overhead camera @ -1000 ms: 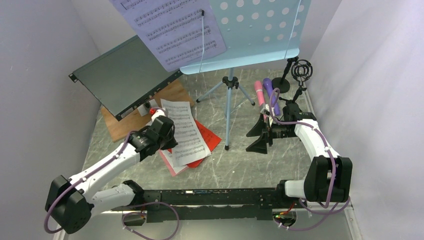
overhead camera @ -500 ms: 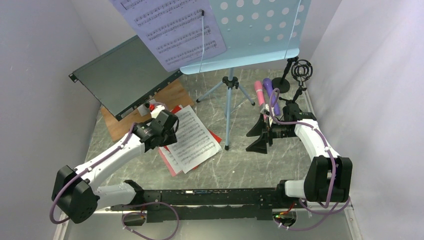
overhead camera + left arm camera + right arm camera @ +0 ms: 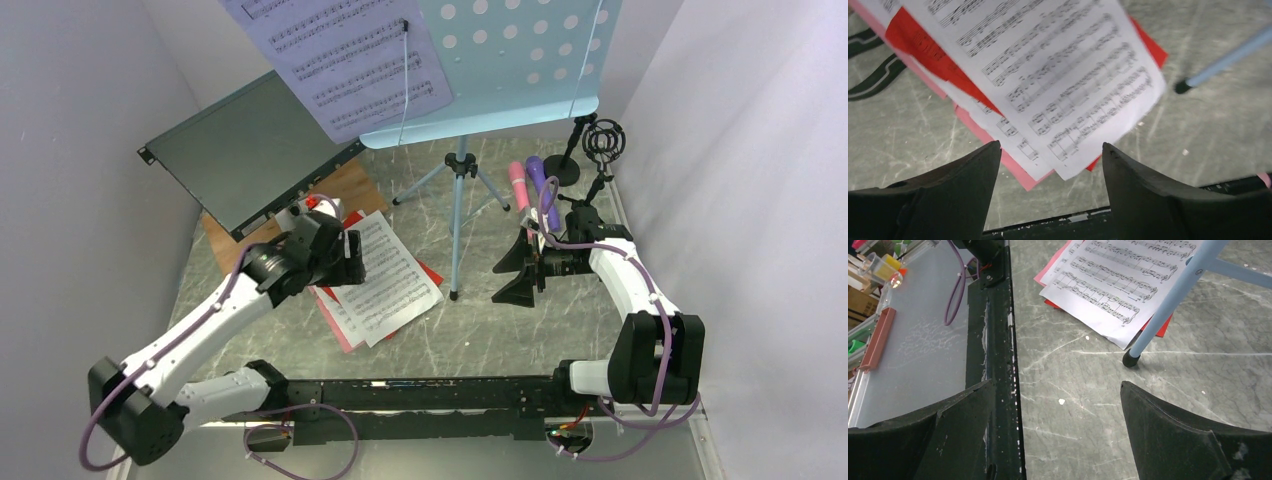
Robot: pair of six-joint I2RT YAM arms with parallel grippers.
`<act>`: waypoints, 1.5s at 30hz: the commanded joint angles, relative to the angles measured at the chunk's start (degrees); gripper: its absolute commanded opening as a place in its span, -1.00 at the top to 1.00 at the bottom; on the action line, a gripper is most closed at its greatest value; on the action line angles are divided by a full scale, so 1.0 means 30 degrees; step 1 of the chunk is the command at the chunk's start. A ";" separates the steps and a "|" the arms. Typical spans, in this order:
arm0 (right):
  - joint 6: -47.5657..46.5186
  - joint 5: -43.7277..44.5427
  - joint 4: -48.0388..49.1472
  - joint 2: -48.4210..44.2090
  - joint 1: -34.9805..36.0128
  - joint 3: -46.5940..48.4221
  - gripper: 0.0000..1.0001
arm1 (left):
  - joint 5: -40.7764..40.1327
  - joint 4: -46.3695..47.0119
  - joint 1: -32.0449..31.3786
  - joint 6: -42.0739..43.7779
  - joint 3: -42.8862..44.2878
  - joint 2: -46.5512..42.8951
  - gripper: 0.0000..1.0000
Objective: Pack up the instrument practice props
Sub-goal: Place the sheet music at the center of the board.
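The light-blue perforated music rack [image 3: 520, 60] stands on its tripod [image 3: 458, 200] at the back, with a white page [image 3: 340, 55] on it. White sheet-music pages [image 3: 385, 280] lie on a red page [image 3: 428, 272] and a pink page [image 3: 335, 325] on the table. My left gripper [image 3: 350, 262] is open and empty over the pile's left edge; its wrist view shows the pages [image 3: 1048, 65] between my fingers [image 3: 1050, 150]. My right gripper [image 3: 518, 275] is open and empty right of the tripod leg [image 3: 1173, 300]. The pink microphone [image 3: 518, 185] and purple microphone [image 3: 538, 175] lie behind it, beside two black mic supports [image 3: 603, 150].
A large dark flat metal box [image 3: 250, 150] leans at the back left over a brown board [image 3: 335, 195]. A black rail [image 3: 420, 395] runs along the near edge and shows in the right wrist view [image 3: 993, 340]. Walls stand close on both sides.
The top white page has slid right and now lies flat on the pile. My left gripper has moved toward the far side and slightly right. The right arm has not moved.
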 commanded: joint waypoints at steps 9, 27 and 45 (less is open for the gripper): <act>-0.0109 0.0011 0.0481 -0.0296 0.0080 0.0526 -0.99 | 0.3785 0.4923 0.0103 0.3666 -0.0428 -0.5968 -0.99; -0.0255 0.0132 0.0335 -0.0186 0.0041 0.0584 -0.99 | 1.1358 0.9002 0.5699 0.4246 0.3720 -0.4308 -0.99; -0.0512 0.0233 0.0166 -0.0084 0.0074 0.0606 -0.99 | 1.2259 2.0836 0.9699 0.1267 0.3830 -0.2244 -0.99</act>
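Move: The sheet music still on the stand, which the left hand seems to go for next, has its middle about 24 cm ahead, 4 cm to the right and 38 cm above that hand. The white sheet already laid on the pile is some 5 cm ahead, 6 cm right and 16 cm below; the stand's near foot is 20 cm right and 2 cm ahead, also down on the table. From the right hand, the stand's sheet lies about 27 cm ahead, 24 cm left and 37 cm up. The white sheet, already out of the grip, is left on the pile as the left hand climbs steeply off it, some 30 cm, first almost straight up, then also forward about 9 cm towards the stand's sheet. The half-open fingers spread fully early on, while the wrist tips up about 60 degrees from steeply down to roughly level and turns somewhat to the right. ##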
